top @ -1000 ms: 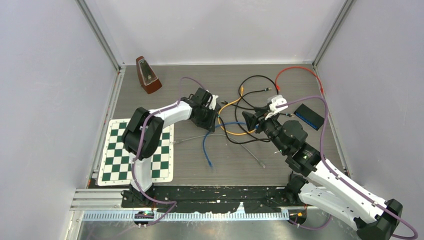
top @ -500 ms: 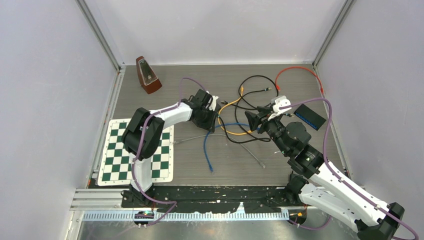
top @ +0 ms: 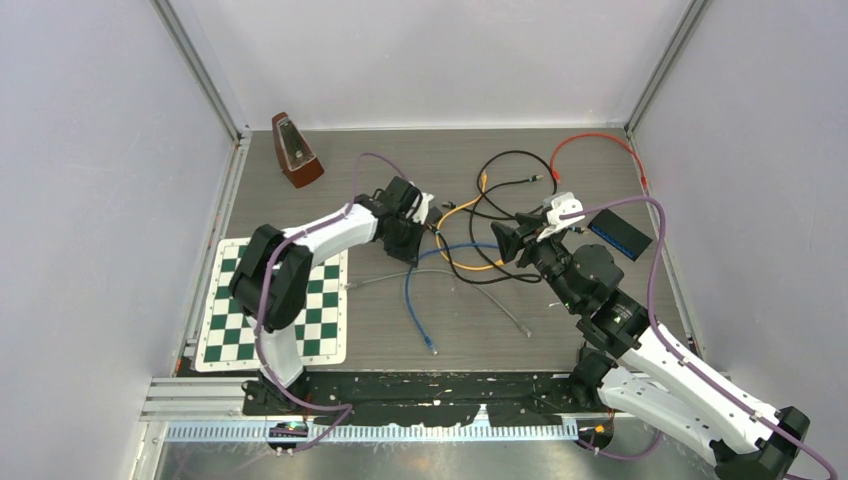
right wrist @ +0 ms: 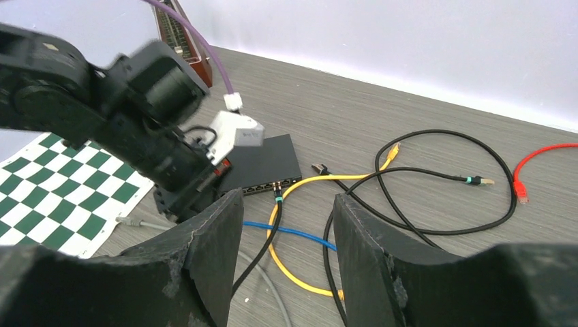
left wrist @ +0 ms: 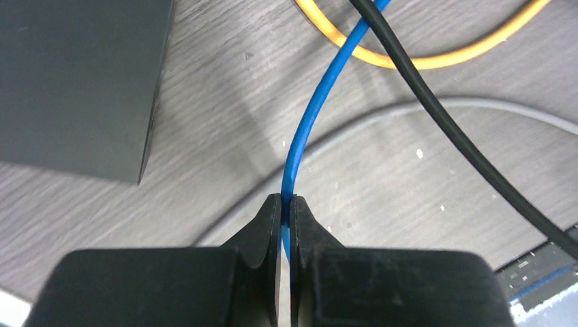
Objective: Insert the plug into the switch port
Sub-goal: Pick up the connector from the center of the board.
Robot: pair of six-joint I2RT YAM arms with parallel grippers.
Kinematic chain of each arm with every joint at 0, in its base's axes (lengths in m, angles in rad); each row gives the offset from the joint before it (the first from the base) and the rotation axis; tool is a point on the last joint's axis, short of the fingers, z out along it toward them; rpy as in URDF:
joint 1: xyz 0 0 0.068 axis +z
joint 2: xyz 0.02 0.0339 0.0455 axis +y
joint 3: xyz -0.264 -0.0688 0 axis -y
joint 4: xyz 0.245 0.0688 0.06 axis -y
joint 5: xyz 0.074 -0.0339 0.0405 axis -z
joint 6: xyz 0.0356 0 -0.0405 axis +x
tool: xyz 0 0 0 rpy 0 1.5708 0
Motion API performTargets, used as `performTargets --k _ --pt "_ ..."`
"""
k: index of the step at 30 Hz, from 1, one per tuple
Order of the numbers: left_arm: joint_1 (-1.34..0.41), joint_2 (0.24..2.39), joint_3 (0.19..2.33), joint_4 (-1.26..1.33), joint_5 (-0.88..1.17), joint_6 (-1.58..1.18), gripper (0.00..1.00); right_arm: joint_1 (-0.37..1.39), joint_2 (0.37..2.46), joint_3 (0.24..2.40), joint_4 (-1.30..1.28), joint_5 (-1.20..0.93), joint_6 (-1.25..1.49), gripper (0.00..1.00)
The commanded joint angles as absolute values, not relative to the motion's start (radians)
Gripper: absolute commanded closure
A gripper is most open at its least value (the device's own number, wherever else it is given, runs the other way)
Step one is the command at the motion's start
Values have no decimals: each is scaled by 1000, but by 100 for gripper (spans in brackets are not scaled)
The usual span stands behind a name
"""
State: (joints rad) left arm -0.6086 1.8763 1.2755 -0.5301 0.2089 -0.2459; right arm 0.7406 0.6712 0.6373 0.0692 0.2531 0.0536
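My left gripper (left wrist: 286, 201) is shut on the blue cable (left wrist: 320, 102), pinching it between its fingertips just above the table. In the top view the left gripper (top: 405, 240) sits mid-table, and the blue cable runs down to its plug (top: 432, 349), which lies free near the front. The black switch (right wrist: 262, 160) lies right behind the left gripper, its port row facing my right gripper. A black cable is plugged into one port (right wrist: 276, 187). My right gripper (right wrist: 287, 199) hovers open with nothing between its fingers, right of the cables (top: 505, 243).
Yellow (top: 465, 210), black (top: 520, 160), blue (top: 590, 145) and grey (top: 480, 290) cables tangle across the middle. A black box with a blue edge (top: 618, 232) lies at the right. A metronome (top: 295, 150) stands back left; a chessboard mat (top: 230, 320) lies front left.
The left gripper has shut on the blue cable and pulled back a little; the blue plug end slid toward the front. The right gripper shifted slightly right, then held still.
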Motion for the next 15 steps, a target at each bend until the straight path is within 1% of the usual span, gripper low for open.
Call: performTargets --k 1,9,11,15 --pt "-613 1716 1371 -681 156 -212 100 747 647 679 74 270 16 42" --pt "-613 1586 1415 -864 19 -216 100 747 617 684 84 274 -1 41" --pt "-613 1562 1412 -902 -47 -215 100 746 624 682 86 259 -1 41" --pt "-613 1521 1419 -962 -66 -193 100 746 639 680 100 178 -51 41"
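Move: The left fingers already pinch the blue cable just above the table. The grey plug beside the chessboard lies about 12 cm to their left, 4 cm back and 3 cm below. The switch is about 8 cm straight ahead, and the blue cable's near plug about 17 cm back and 4 cm right. From the idle right hand, the grey plug is roughly 30 cm left, level fore-and-aft and 29 cm below. Keeping the blue cable pinched between its shut fingertips, the left hand hoists it fast, about 11 cm up. As the climb eases, the hand swings some 5 cm left, carrying the cable away from the switch towards the chessboard side, while the fingertips tilt forward about 10 degrees. ##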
